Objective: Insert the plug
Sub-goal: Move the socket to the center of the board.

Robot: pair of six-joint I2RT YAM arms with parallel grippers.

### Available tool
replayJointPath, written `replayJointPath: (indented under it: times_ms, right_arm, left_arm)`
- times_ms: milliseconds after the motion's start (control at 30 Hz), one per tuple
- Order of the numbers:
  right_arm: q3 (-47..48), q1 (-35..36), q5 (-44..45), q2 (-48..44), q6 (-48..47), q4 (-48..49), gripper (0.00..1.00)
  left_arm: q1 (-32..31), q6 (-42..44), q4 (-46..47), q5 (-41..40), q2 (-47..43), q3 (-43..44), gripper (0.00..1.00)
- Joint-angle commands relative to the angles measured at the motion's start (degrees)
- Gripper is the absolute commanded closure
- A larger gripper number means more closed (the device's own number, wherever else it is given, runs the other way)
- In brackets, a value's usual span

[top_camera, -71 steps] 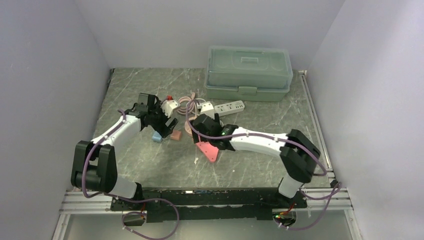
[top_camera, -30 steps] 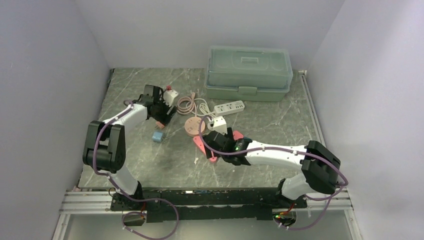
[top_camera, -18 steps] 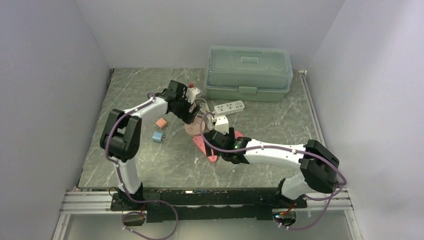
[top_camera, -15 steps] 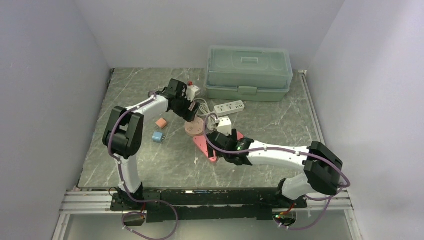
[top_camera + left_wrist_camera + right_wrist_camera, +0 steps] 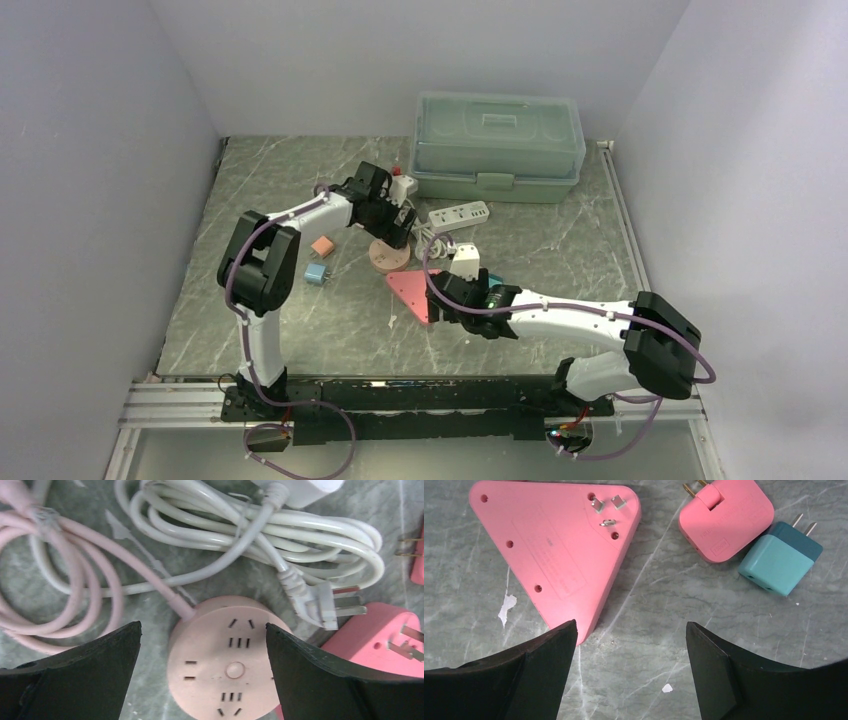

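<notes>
A round pink socket hub [image 5: 227,665] lies flat with its slots facing up, and its pink cord [image 5: 75,570] loops away to the left. My left gripper [image 5: 202,626] hangs open above the hub, one finger on each side, touching nothing. A white three-prong plug [image 5: 320,602] on a coiled white cable [image 5: 280,530] lies just beside the hub. My right gripper [image 5: 630,625] is open over bare table. Ahead of it lie a pink triangular adapter [image 5: 554,550] with its prongs up, a pink two-prong plug [image 5: 724,517] and a teal plug [image 5: 781,557]. From above, the hub [image 5: 388,258] sits under the left gripper [image 5: 396,234].
A closed green plastic box [image 5: 497,145] stands at the back. A white power strip [image 5: 460,214] lies in front of it. A small blue cube [image 5: 315,273] and a small orange-pink cube [image 5: 322,245] lie left of the hub.
My left arm swung right from the table's left side to above the round hub, and its jaws widened. My right arm slid a little right and nearer, off the triangular adapter.
</notes>
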Motion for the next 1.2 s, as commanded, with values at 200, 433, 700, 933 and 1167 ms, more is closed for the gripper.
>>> replayJointPath:
  times_ms: [200, 433, 700, 933, 1167]
  right_arm:
    - [-1.80, -0.11, 0.74, -1.58, 2.29, 0.85, 0.16]
    - [-2.33, -0.14, 1.24, -2.01, 1.72, 1.38, 0.17]
    - [-1.83, -0.14, 1.20, -0.67, 0.27, 2.25, 0.18]
    - [0.21, -0.52, 2.30, -0.46, -3.14, 2.29, 0.19]
    - [7.72, -6.60, 2.40, 1.72, -10.56, 2.65, 0.19]
  left_arm:
    - [-1.53, -1.86, 1.61, -1.75, 2.93, -1.12, 0.01]
    - [-1.56, -2.17, 1.47, -5.10, 1.40, -4.51, 0.18]
    - [-1.32, -5.74, 1.76, -6.32, -8.16, -16.02, 0.30]
    - [1.00, -9.99, -1.23, -0.86, -13.72, -20.21, 0.34]
    - [7.71, -8.06, -6.27, 8.64, -18.13, -15.86, 0.26]
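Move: The round pink socket lies just below the open left hand, about 4 cm back and 1 cm to its left, its middle some 3 cm lower. The white cord bundle is 5 cm to that hand's right and about 1 cm back. The pink triangle adapter sits roughly 11 cm back and 3 cm right, the blue plug about 8 cm back and 15 cm left. From the right hand the socket is around 16 cm ahead, 10 cm left and 5 cm lower. The round socket has the left hand working low over it: the hand first eases under 2 cm right while its wide-open fingers narrow by about a third, then sweeps about 8 cm back and 6 cm left to the socket's near-left side, barely sinking, its tips tilting further down late on. The fingers stay well apart; contact can't be made out. ##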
